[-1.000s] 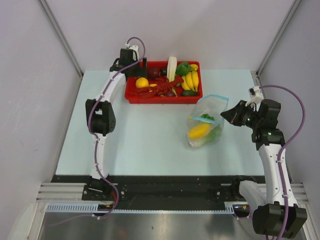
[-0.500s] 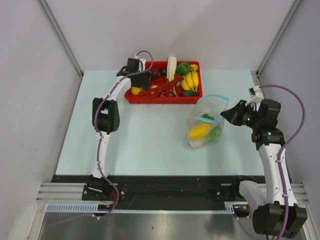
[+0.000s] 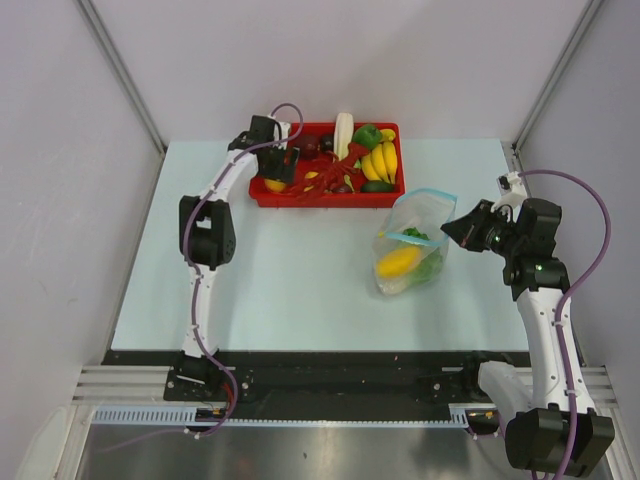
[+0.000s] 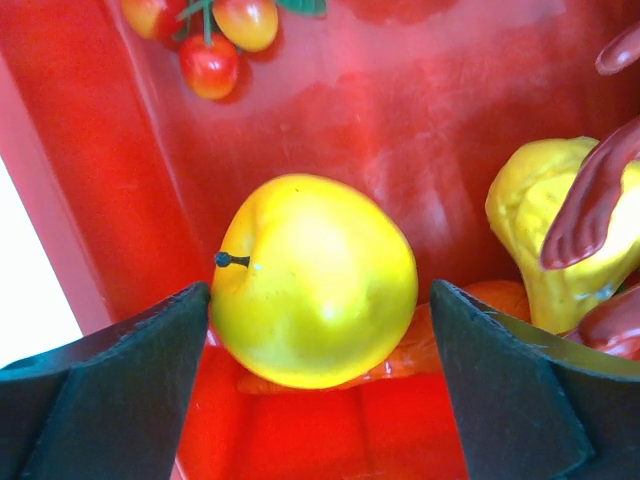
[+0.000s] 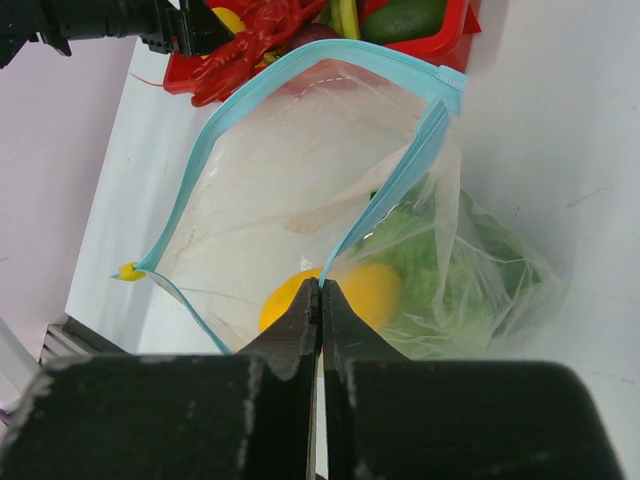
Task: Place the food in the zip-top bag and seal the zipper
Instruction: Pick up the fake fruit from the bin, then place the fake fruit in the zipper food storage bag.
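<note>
My left gripper (image 3: 279, 166) reaches down into the left end of the red tray (image 3: 330, 199). Its jaws are open (image 4: 320, 335) on either side of a round yellow fruit (image 4: 315, 280) with a dark stem, which lies on the tray floor. The clear zip-top bag (image 3: 415, 245) stands open to the right of the tray. Inside it are a yellow fruit (image 5: 375, 290) and the green cabbage (image 5: 450, 255). My right gripper (image 5: 321, 290) is shut on the near side of the bag's mouth, pinching the blue zipper (image 5: 215, 150), and holds that edge up (image 3: 452, 231).
The tray also holds bananas (image 3: 381, 160), a green pepper (image 3: 366, 135), a red lobster (image 3: 325, 180), a white vegetable (image 3: 344, 132), cherries (image 4: 212, 45) and a yellow pear (image 4: 540, 215). Grey walls close off the pale blue table (image 3: 280, 280) on three sides.
My left gripper has come from the tray's back left corner down into the tray, around the yellow fruit. The right arm and the bag have not moved.
</note>
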Controlling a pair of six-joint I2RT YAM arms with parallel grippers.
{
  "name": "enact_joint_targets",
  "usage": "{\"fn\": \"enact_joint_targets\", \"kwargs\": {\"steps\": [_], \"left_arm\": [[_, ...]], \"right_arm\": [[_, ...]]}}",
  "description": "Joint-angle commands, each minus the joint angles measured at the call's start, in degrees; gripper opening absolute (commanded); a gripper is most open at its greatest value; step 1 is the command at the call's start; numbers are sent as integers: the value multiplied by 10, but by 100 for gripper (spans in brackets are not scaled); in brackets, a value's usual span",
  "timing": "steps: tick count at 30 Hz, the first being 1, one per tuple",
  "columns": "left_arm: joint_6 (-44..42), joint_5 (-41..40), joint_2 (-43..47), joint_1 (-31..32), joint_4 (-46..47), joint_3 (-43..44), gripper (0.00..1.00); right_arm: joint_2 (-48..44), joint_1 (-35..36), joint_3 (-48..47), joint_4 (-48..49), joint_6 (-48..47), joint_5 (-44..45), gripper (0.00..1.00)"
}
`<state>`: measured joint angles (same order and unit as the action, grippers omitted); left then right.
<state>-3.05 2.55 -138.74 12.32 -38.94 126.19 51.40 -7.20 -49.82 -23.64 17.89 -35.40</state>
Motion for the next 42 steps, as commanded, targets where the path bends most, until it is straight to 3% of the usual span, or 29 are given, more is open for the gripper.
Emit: {"fn": "enact_joint_targets", "kwargs": {"steps": [1,5,10,16,19,23,27,33,40,41,42], "left_arm": [[4,4,33,-5,-35,-3,86],[12,-9,59,-8,-15,-8,71],[-9,-56,95,-9,39,-8,63],[-23,-70,169,-3,126,-7,61],[-19,-9,205,20,128,6,62],[0,194,267,74,127,-21,62],[11,314,300,167,117,-63,60],[-13,359,313,288,106,-146,60],[-66,334,274,344,57,-158,59],[-66,322,271,348,60,-160,60],[-65,309,262,353,62,-161,68]], "right_arm": [[-13,2,-3,16,-9,-9,0],[-16,2,-2,13,-8,-10,0],[-17,3,-3,10,-10,-13,0],[-19,4,-3,10,-11,-15,0],[-20,5,-3,10,-15,-16,0],[-24,4,-3,9,-18,-19,0],[-28,3,-3,-2,-27,-20,0],[-32,3,-3,-5,-24,-20,0],[-39,2,-2,-9,-25,-21,0],[-38,2,-3,-10,-25,-22,0],[-38,3,-3,-10,-25,-21,0]]}}
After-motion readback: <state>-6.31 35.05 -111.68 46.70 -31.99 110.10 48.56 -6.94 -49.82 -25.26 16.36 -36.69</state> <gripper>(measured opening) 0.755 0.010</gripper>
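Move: The yellow fake fruit sits between the left hand's open fingers, its middle only about 1 cm back and 1 cm below. A yellow squash lies some 9 cm right of it and the cherries about 9 cm ahead; the red lobster is 14 cm right of the hand and 4 cm out. The bag's open mouth is roughly 25 cm back, 33 cm right and 13 cm higher. From the right hand, the fruit lies about 30 cm ahead, 38 cm left and 17 cm lower. The yellow fruit is pinched as the left fingers close a little around its sides, then lifted from the bin and swept up, right and back, roughly 30 cm each way to the right and back. Swinging about 60 degrees clockwise, the hand peaks near 30 cm up, then sinks some 10 cm towards the bag's mouth, grip kept. The right hand stays put, still pinching the rim. ##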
